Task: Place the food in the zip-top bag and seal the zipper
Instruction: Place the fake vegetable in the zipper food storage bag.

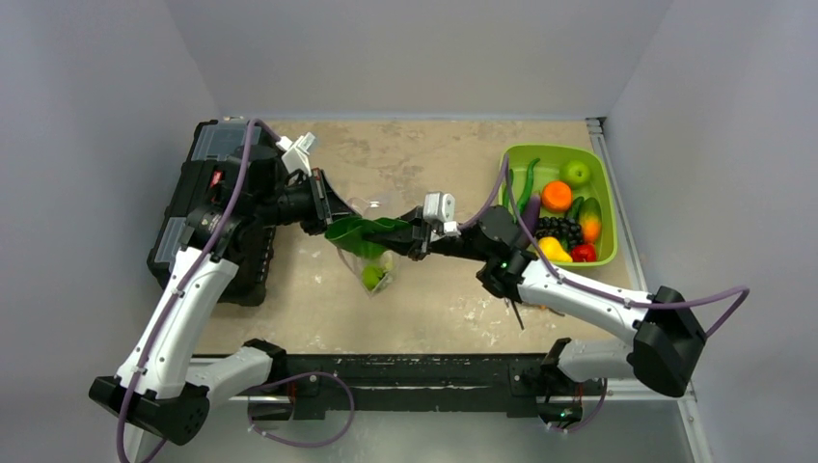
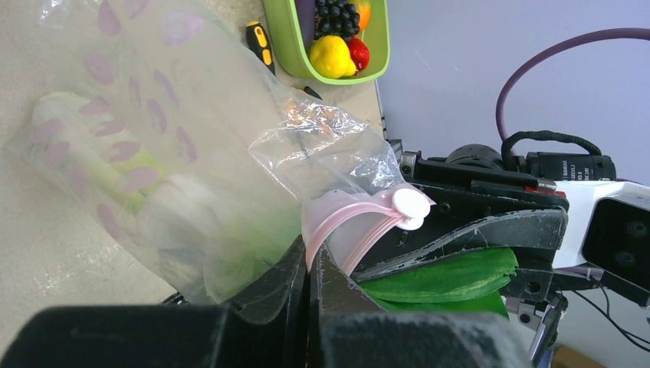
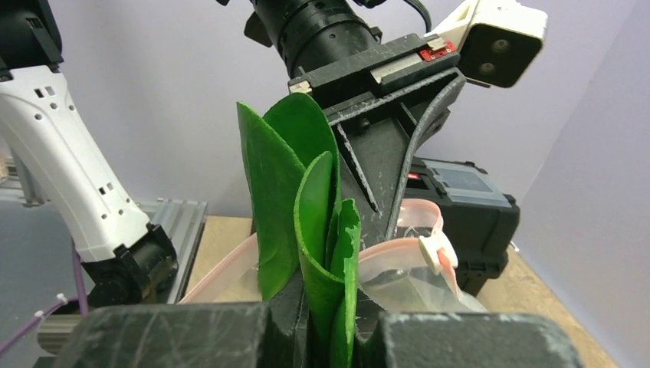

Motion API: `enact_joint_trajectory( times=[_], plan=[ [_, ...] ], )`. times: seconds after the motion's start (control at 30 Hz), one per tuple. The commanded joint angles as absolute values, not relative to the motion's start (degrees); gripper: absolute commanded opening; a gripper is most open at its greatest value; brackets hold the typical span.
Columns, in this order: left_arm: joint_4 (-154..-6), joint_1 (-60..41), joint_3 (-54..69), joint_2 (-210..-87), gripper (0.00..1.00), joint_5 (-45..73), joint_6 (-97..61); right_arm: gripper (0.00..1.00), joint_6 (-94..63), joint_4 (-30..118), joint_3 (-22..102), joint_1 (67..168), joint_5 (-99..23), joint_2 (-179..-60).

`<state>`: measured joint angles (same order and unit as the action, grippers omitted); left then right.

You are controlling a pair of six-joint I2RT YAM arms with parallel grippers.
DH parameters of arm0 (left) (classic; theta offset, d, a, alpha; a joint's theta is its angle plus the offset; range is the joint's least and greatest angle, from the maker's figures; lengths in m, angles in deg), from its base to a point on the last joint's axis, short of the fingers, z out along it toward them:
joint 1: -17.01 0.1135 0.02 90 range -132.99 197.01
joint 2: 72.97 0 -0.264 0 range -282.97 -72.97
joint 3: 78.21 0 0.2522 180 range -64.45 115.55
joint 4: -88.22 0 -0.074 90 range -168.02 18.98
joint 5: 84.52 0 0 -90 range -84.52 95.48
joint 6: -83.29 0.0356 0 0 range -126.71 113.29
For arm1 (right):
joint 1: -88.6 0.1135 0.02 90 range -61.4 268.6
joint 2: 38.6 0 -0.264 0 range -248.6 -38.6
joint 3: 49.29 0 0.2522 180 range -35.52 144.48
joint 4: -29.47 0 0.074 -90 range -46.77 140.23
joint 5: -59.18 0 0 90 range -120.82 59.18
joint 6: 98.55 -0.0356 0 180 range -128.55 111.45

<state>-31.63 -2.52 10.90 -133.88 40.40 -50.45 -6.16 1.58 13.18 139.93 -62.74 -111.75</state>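
Note:
My left gripper (image 2: 314, 249) (image 1: 336, 216) is shut on the pink zipper (image 2: 345, 222) of the clear zip-top bag (image 2: 230, 138), holding its mouth up above the table. A white slider (image 2: 411, 207) sits on the strip. One pale green leafy food (image 2: 115, 169) lies inside the hanging bag (image 1: 371, 268). My right gripper (image 3: 337, 307) (image 1: 403, 232) is shut on the dark green leaves of a second food (image 3: 299, 199) (image 1: 359, 231), held at the bag's mouth, right against the left fingers (image 3: 383, 153). Its stalk base is hidden.
A lime-green bin (image 1: 552, 149) with fruits and vegetables stands at the back right. A black toolbox (image 1: 207, 207) sits at the left, under the left arm. A yellow-and-black screwdriver (image 2: 259, 42) lies near the bin.

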Motion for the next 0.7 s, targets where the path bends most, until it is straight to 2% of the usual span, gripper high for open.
enact_joint_trajectory(
  times=[0.0, 0.13, 0.33, 0.43, 0.53, 0.57, 0.6, 0.63, 0.67],
  plan=[
    [-33.1, -2.8, 11.8, -132.7, 0.0, 41.7, -49.6, 0.0, -3.8, -5.3, 8.1, 139.9, -56.2, -107.3],
    [-32.9, -2.8, 11.4, -132.6, 0.0, 41.6, -49.5, 0.0, -5.8, -15.5, 3.4, 139.8, -52.0, -105.2],
    [-33.3, -2.8, 10.7, -132.0, 0.0, 41.8, -49.9, 0.0, -11.1, -30.6, 2.6, 139.8, -54.3, -108.5],
    [-32.6, -2.8, 11.3, -131.9, 0.0, 41.7, -49.6, 0.0, -10.3, -31.5, 3.9, 139.8, -56.4, -109.5],
    [-32.9, -2.8, 11.1, -131.4, 0.0, 41.5, -49.8, 0.01, -3.2, -25.3, 5.3, 139.9, -58.9, -111.3],
    [-33.1, -2.8, 11.1, -131.5, 0.0, 41.8, -50.0, 0.13, -1.4, -22.9, 5.1, 139.8, -58.0, -112.0],
    [-33.2, -2.8, 11.3, -131.7, 0.0, 42.2, -50.1, 0.33, -0.5, -21.2, 4.4, 139.9, -57.0, -111.8],
    [-33.1, -2.8, 11.6, -131.8, 0.0, 42.6, -50.1, 0.49, 0.0, -20.4, 3.4, 139.9, -56.0, -111.1],
    [-32.9, -2.8, 11.9, -131.8, 0.0, 42.6, -50.0, 0.59, -0.1, -19.5, 2.2, 139.8, -55.5, -110.0]
  ],
)
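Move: The right hand is already shut on the fake vegetable's green leaves. The zip-bag's mouth, where they are headed, is centred about 3 cm to its left, 1 cm ahead and 4 cm below. The zipper's white slider sits some 5 cm ahead and 1 cm left, near hand height, and the left fingertips on the rim about 3 cm ahead and 5 cm left. From the left hand, the mouth's middle is roughly 2 cm back, 2 cm right and 4 cm down. Still pinching the leaves, the right hand draws them to the right by about 3 cm, away from the left gripper, dipping a little, then rises some 2 cm as its fingertips tip up about 12 degrees. It eases slightly back left and down, and its fingers start to open around the leaves, to less than half. The left hand keeps its pinch on the bag's rim. ##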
